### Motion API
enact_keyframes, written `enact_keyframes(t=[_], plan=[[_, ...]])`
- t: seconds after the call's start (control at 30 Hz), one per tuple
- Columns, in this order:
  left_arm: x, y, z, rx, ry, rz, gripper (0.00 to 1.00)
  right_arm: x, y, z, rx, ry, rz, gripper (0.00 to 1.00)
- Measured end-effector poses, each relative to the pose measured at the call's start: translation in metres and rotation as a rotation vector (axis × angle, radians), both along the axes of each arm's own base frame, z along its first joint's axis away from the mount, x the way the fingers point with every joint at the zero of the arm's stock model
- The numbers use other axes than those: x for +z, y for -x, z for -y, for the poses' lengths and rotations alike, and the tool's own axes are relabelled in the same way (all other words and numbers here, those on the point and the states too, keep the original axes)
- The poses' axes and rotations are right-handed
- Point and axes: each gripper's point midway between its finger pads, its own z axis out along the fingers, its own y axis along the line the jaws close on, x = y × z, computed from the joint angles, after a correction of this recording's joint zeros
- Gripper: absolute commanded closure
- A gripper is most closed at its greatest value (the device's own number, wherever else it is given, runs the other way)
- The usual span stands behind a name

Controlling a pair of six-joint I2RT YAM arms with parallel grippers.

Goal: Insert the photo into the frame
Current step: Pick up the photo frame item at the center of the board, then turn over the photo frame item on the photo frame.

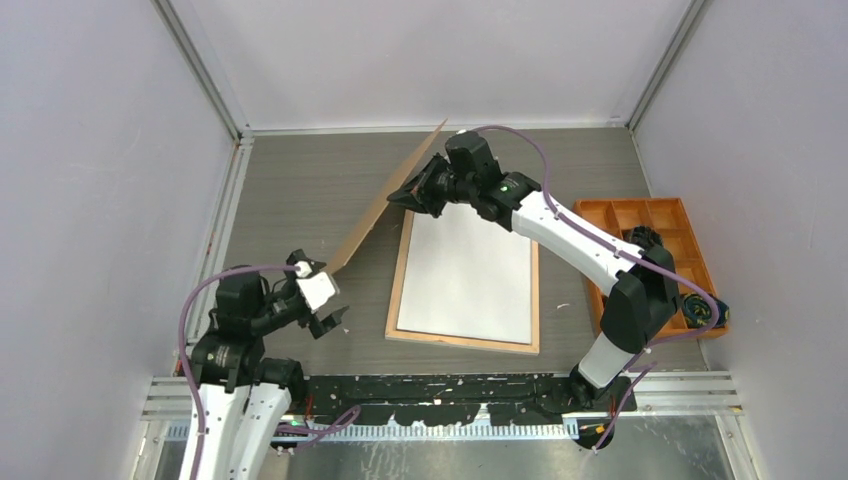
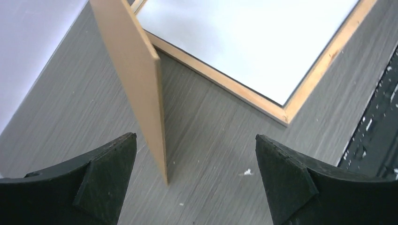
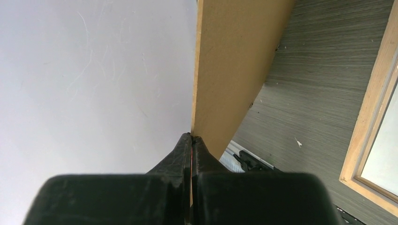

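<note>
The frame (image 1: 460, 341) lies flat mid-table with its light wood back up. The photo (image 1: 468, 275) rests inside it, plain white reverse showing. My right gripper (image 1: 418, 190) is shut on the upper edge of a plain brown backing board (image 1: 385, 205), which stands tilted on edge just left of the frame. In the right wrist view the fingers (image 3: 191, 137) pinch the board (image 3: 234, 61), with the frame's rim (image 3: 371, 117) at right. My left gripper (image 1: 330, 322) is open and empty near the board's lower corner (image 2: 165, 176), which sits between its jaws, closer to the left one, beside the frame's rim (image 2: 300, 96).
An orange compartment tray (image 1: 655, 215) sits at the right edge, behind the right arm. White walls enclose the table on three sides. A black rail (image 1: 450, 395) runs along the near edge.
</note>
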Motion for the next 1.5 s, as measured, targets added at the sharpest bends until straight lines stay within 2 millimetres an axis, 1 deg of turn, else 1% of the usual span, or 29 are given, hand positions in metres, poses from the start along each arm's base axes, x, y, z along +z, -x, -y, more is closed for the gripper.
enact_keyframes(t=[0.07, 0.13, 0.27, 0.37, 0.4, 0.47, 0.5, 0.6, 0.63, 0.67, 0.7, 0.73, 0.77, 0.8, 0.83, 0.93, 1.0, 1.07, 1.13, 1.23, 1.3, 1.37, 1.43, 1.5], plan=[[-0.002, -0.011, 0.003, 0.015, 0.033, -0.01, 0.01, -0.001, 0.001, -0.001, -0.003, -0.001, -0.004, 0.99], [-0.004, -0.025, 0.007, 0.023, 0.064, -0.018, 0.06, -0.001, 0.001, -0.001, -0.008, -0.001, -0.008, 0.99], [-0.01, -0.046, 0.01, 0.033, 0.086, -0.025, 0.32, -0.002, 0.001, -0.001, -0.015, 0.002, -0.009, 0.99], [-0.009, -0.058, 0.012, 0.032, 0.087, -0.017, 0.65, -0.002, 0.001, -0.001, -0.018, 0.005, -0.008, 0.99], [-0.008, -0.061, 0.012, 0.035, 0.09, -0.012, 0.74, -0.003, 0.001, -0.001, -0.017, 0.008, -0.009, 0.95], [-0.004, -0.068, 0.013, 0.045, 0.1, 0.012, 0.84, -0.003, 0.0, 0.001, -0.027, 0.023, -0.004, 0.68], [-0.002, -0.073, 0.011, 0.061, 0.093, 0.041, 0.86, -0.004, -0.003, 0.003, -0.036, 0.034, 0.003, 0.59], [0.013, -0.09, 0.004, 0.121, 0.079, 0.142, 0.92, 0.0, 0.001, 0.005, -0.005, 0.06, 0.021, 0.28], [0.018, -0.094, 0.001, 0.137, 0.077, 0.166, 0.97, 0.002, 0.004, 0.005, 0.013, 0.072, 0.037, 0.2], [0.021, -0.096, -0.001, 0.151, 0.073, 0.182, 0.99, 0.003, 0.006, 0.006, 0.033, 0.092, 0.056, 0.14], [0.023, -0.099, -0.003, 0.163, 0.065, 0.196, 1.0, 0.005, 0.008, 0.009, 0.057, 0.118, 0.083, 0.07], [0.026, -0.101, -0.005, 0.167, 0.048, 0.217, 1.0, 0.007, 0.011, 0.012, 0.085, 0.153, 0.113, 0.02], [0.03, -0.102, -0.006, 0.161, 0.03, 0.233, 1.0, 0.011, 0.013, 0.016, 0.111, 0.188, 0.146, 0.0], [0.035, -0.103, -0.006, 0.156, 0.019, 0.242, 1.0, 0.015, 0.015, 0.021, 0.134, 0.223, 0.181, 0.0], [0.041, -0.104, -0.006, 0.152, 0.011, 0.248, 1.0, 0.023, 0.015, 0.029, 0.162, 0.269, 0.239, 0.0], [0.07, -0.106, -0.005, 0.126, -0.023, 0.278, 1.0, 0.056, 0.017, 0.049, 0.228, 0.361, 0.433, 0.0], [0.09, -0.106, -0.004, 0.099, -0.045, 0.308, 1.0, 0.077, 0.023, 0.065, 0.27, 0.418, 0.582, 0.0], [0.104, -0.104, -0.003, 0.078, -0.067, 0.333, 1.0, 0.095, 0.032, 0.082, 0.314, 0.477, 0.724, 0.0], [0.12, -0.103, -0.003, 0.058, -0.091, 0.355, 1.0, 0.109, 0.042, 0.095, 0.358, 0.524, 0.873, 0.0], [0.15, -0.099, -0.001, 0.017, -0.127, 0.4, 1.0, 0.119, 0.06, 0.111, 0.429, 0.598, 1.073, 0.0], [0.167, -0.092, 0.0, -0.021, -0.153, 0.431, 1.0, 0.124, 0.07, 0.113, 0.465, 0.625, 1.183, 0.01], [0.184, -0.081, 0.002, -0.067, -0.184, 0.466, 1.0, 0.128, 0.078, 0.105, 0.511, 0.64, 1.291, 0.02], [0.194, -0.068, 0.004, -0.108, -0.206, 0.489, 1.0, 0.126, 0.083, 0.095, 0.557, 0.661, 1.361, 0.02], [0.197, -0.053, 0.006, -0.156, -0.232, 0.507, 1.0, 0.117, 0.088, 0.084, 0.619, 0.681, 1.408, 0.01]])
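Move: The left hand is open and the backboard's near edge, which it goes for, stands about 6 cm ahead of it, 2 cm to its right and 2 cm lower. From the right hand, still gripping the board's top edge, that near edge is some 10 cm back, 12 cm left and 8 cm down. The photo frame's middle lies 13 cm right, 2 cm back and 27 cm below this right hand. Left hand reaches forward 10 cm, pinches the backboard's near edge and lifts 20 cm; right lets go, rises. ##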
